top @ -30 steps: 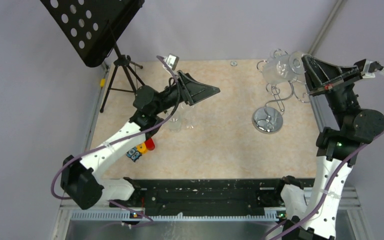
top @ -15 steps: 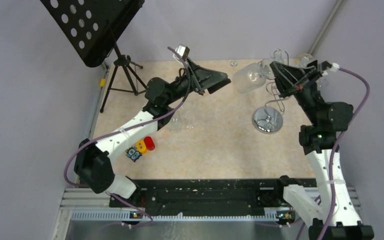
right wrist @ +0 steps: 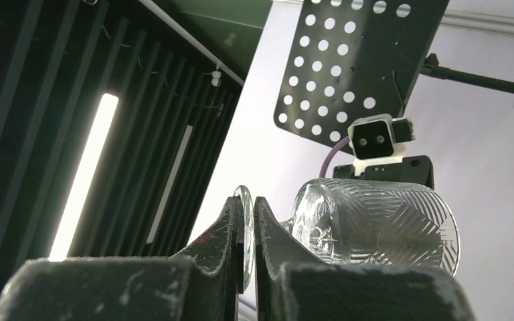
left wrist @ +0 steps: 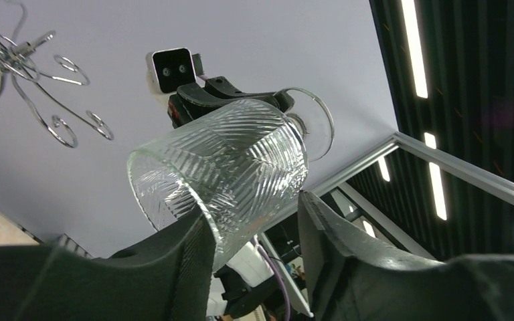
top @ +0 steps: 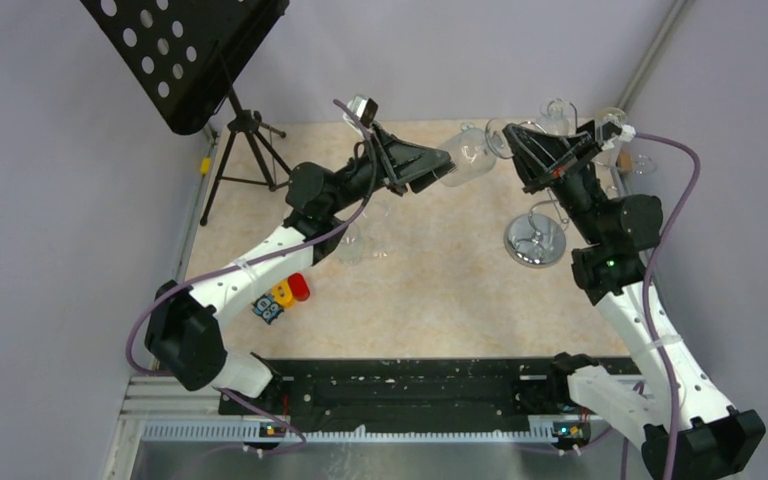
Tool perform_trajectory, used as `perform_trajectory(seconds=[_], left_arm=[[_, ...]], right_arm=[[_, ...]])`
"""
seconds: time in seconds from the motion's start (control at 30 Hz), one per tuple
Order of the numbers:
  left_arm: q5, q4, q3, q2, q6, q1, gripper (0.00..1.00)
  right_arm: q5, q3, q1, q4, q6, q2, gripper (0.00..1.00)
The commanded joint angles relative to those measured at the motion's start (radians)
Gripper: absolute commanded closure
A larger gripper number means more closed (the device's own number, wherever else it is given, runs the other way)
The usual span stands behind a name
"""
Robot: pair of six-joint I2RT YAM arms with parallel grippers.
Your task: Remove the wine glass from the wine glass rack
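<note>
The wine glass (top: 466,154), clear with a cut pattern, lies on its side in the air, left of the chrome wine glass rack (top: 536,240). My right gripper (top: 512,141) is shut on the glass's round foot (right wrist: 243,200); the bowl (right wrist: 375,222) points away from it. My left gripper (top: 444,166) is open, and the bowl's rim (left wrist: 231,170) sits between its fingers. The rim lies against the left finger (left wrist: 197,231); the right finger (left wrist: 314,214) stands apart. The rack's looped arms (left wrist: 13,60) show behind the glass.
A black perforated music stand (top: 185,50) on a tripod stands at the back left. A clear glass (top: 350,245) stands on the table under the left arm. Red, yellow and blue pieces (top: 282,296) lie near the left edge. Other glasses (top: 557,108) hang on the rack.
My right gripper has carried the wine glass leftward away from the rack. My left gripper has swung right and up until its open fingers are around the bowl's rim.
</note>
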Motion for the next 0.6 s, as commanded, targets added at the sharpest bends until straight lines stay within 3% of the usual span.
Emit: perform_trajectory(seconds=[0.0,0.37,0.57], left_arm=[[0.040,0.146,0.032,-0.046,-0.086,-0.004,0.55],[0.057,0.238,0.051,-0.040,-0.181,-0.003,1.00],[0.065,0.268,0.060,-0.026,-0.191,-0.003,1.00]], right_arm=[[0.057,-0.001,0.010,0.087,-0.040,-0.032,1.00],[0.068,-0.060,0.027,0.135,-0.005,-0.011,1.00],[0.085,-0.023,0.034,-0.012,-0.112,-0.024,1.00]])
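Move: The wine glass already hangs by its foot from the right gripper, its bowl about 7 cm left of that hand, 3 cm back and 2 cm lower. For the left gripper the bowl is some 4 cm to its right, 1 cm ahead and 1 cm above, rim facing it. From the left hand, the wine glass rack stands roughly 23 cm right, 12 cm ahead, 28 cm lower, and the standing glasses some 17 cm left, 10 cm ahead, 40 cm lower. Bring the left gripper up about 3 cm while drawing it back some 2.5 cm and slightly left, turning the wrist roughly 10 degrees, and close the half-open fingers so they pinch the wine glass's bowl wall at the rim, one finger inside and one outside. Keep the right gripper shut on the foot and essentially in place. ##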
